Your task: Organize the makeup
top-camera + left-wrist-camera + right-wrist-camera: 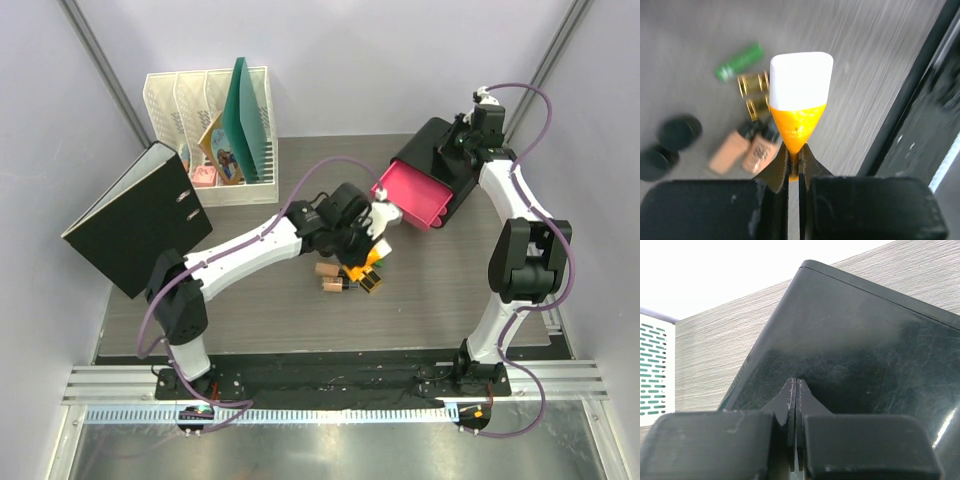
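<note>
My left gripper (795, 150) is shut on the flat tail of the orange white-capped tube (799, 100), which hangs above the table. Below it lie a small green tube (739, 62), two gold-and-black cases (754, 82), two peach black-capped bottles (729, 150) and two black round jars (680, 132). From above, the left gripper (372, 228) hovers beside the open pink drawer (412, 195) of the black box (440, 150). My right gripper (796, 382) is shut with nothing in it, right at the box's glossy black top (865, 350).
A white file rack (210, 120) with a green folder stands at the back left. A black binder (135, 220) leans in front of it. The black box's edge (920, 110) runs along the right of the left wrist view.
</note>
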`<control>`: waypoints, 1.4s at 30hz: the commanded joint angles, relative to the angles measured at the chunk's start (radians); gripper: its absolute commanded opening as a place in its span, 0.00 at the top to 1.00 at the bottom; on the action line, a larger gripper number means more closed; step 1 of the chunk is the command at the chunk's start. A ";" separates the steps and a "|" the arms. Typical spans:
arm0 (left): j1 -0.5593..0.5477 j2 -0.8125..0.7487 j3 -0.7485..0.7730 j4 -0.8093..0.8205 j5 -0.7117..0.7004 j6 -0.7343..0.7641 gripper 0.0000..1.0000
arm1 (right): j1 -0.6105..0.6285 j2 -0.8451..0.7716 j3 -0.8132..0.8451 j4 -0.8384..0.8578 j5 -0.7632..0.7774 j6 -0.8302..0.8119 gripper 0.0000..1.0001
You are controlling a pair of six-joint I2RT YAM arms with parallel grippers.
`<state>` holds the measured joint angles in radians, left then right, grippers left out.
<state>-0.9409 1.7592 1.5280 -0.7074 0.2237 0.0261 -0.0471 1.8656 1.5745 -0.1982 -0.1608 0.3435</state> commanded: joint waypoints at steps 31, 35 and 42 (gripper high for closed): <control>0.105 0.520 0.728 0.480 -0.043 -0.653 0.95 | 0.015 0.112 -0.087 -0.313 0.000 -0.034 0.99; 0.103 0.560 0.770 0.450 -0.017 -0.675 0.82 | 0.013 0.112 -0.087 -0.314 0.001 -0.032 0.99; 0.103 0.546 0.771 0.441 -0.003 -0.641 0.34 | 0.015 0.113 -0.087 -0.313 0.003 -0.034 0.99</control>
<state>-0.8356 2.3444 2.2459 -0.3092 0.2066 -0.6331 -0.0441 1.8725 1.5745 -0.1818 -0.1825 0.3435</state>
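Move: The yellow-orange tube is already pinched in the left fingers, clear of the table. The open pink drawer it is going to lies about 16 cm ahead, 14 cm to the right and at roughly hand height; the black cabinet body is some 21 cm ahead and 20 cm right. Below, about 13 cm down, the green stick sits 6 cm ahead and 4 cm right, the gold compacts 2 cm ahead and 3 cm right. From the right hand the drawer is around 16 cm back, 12 cm left and 5 cm lower. The tube is carried by the left hand to the right and forward, about 16 cm each way, rising some 10 cm on the way, then lowered about 5 cm over the open drawer. The wrist swings the fingers from steeply down to a flatter slant pointing right and ahead, and they open wide and let go of the tube. ##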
